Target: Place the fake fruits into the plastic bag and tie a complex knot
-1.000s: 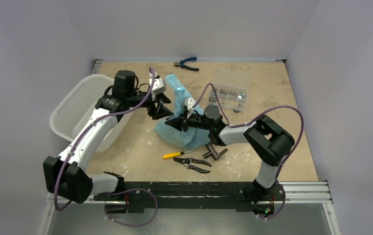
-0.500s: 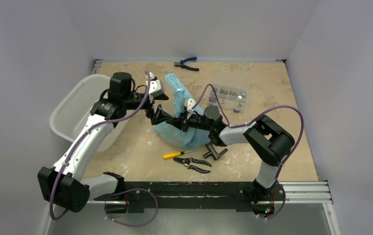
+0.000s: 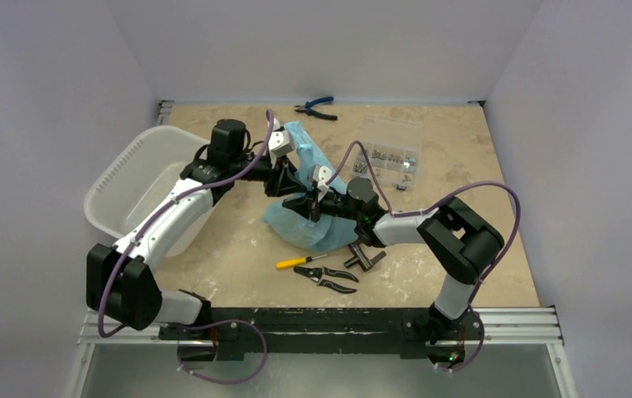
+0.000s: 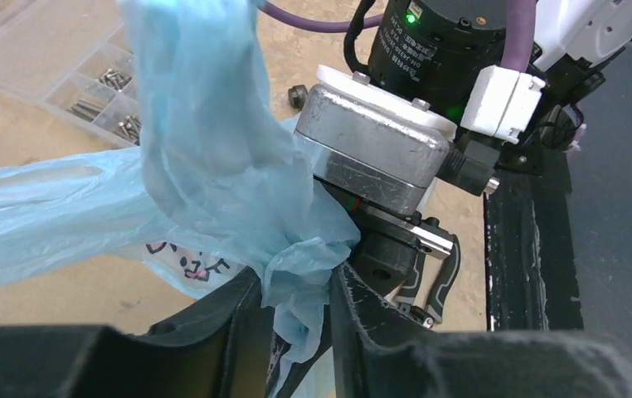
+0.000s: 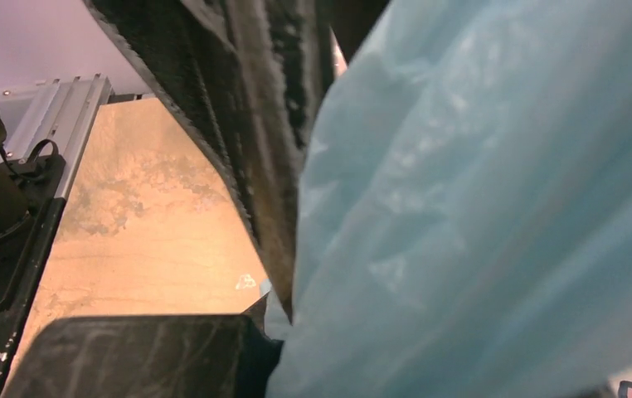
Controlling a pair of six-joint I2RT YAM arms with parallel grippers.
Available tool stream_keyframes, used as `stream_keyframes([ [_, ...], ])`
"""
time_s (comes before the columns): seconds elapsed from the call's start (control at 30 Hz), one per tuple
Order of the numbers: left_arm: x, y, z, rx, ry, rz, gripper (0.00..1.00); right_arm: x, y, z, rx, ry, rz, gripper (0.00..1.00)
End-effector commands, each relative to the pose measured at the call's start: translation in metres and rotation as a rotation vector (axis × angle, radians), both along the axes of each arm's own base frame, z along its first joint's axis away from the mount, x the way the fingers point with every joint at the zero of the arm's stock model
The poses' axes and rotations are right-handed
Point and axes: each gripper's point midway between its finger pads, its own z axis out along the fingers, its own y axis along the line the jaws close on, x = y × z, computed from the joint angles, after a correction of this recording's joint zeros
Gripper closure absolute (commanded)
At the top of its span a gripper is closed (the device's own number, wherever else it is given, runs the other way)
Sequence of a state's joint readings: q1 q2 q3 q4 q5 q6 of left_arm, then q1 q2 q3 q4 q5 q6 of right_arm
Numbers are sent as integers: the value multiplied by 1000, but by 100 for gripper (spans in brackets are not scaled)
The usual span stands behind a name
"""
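Observation:
The light-blue plastic bag [image 3: 317, 232] sits mid-table, its upper film pulled up into a strip [image 3: 300, 143]. My left gripper [image 3: 286, 178] is at the bag's neck. In the left wrist view its jaws [image 4: 294, 278] are shut on a bunched twist of blue film [image 4: 304, 257]; I cannot tell whether this is the knot. My right gripper [image 3: 311, 203] reaches in from the right, right next to the left one, and looks shut on the bag's film [image 5: 478, 207], which covers most of its view. The fake fruits are hidden.
A white perforated tub [image 3: 134, 186] stands at the left. A clear compartment box [image 3: 391, 153] lies at the back right, blue-handled pliers [image 3: 315, 107] at the back edge. A yellow-handled screwdriver [image 3: 292, 263] and black pliers [image 3: 329, 278] lie in front of the bag.
My left gripper shifted slightly right towards the bag's neck and closed on the bunched film. The right gripper stayed at the bag, barely shifting.

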State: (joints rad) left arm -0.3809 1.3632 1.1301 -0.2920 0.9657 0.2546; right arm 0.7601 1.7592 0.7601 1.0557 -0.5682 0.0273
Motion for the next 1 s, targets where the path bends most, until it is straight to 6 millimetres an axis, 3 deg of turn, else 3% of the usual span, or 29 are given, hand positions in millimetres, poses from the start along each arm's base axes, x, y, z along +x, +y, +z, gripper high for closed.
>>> stream_keyframes([
  [0.0,-7,-10,12,-58,-16,-97,80,1,4,36,57,-88,9,93],
  [0.03,-9,-11,11,-52,-4,-110,88,2,4,37,60,-90,7,92],
  [0.07,-10,-10,10,-47,9,-114,97,1,4,38,62,-93,8,86],
  [0.1,-9,-7,7,-38,16,-106,100,0,3,41,62,-93,11,77],
  [0.2,-2,9,3,-32,5,-59,100,-1,-6,56,52,-84,-6,41],
  [0.3,-3,23,-1,0,-51,-53,100,0,-26,72,14,-82,-39,26],
  [0.5,-8,29,2,18,-119,-75,100,2,-73,105,-53,-5,-121,12],
  [0.63,-8,29,2,22,-143,-81,100,24,-97,107,-86,91,-236,3],
  [0.87,-10,32,-1,50,-190,-99,100,81,-83,89,-163,209,-347,1],
  [0.97,-8,32,0,57,-205,-95,100,94,-74,81,-204,230,-345,1],
])
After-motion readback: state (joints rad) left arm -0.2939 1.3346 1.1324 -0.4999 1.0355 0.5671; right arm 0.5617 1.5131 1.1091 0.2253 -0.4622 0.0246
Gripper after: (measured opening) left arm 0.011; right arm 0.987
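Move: The left hand's part-open fingers straddle the bag's neck, right at their tips. The right hand's near-shut fingers are beside it; from them the bag's free handle lies about 14 cm ahead, 4 cm right and roughly level. The bag's body sags about 5 cm back, 6 cm right and 12 cm below; the parts case sits about 14 cm ahead, 26 cm right and 18 cm lower. Left fingers pinch the bag's neck while the right opens, rises rightward about 12 cm, then arcs forward-down towards the handle. ##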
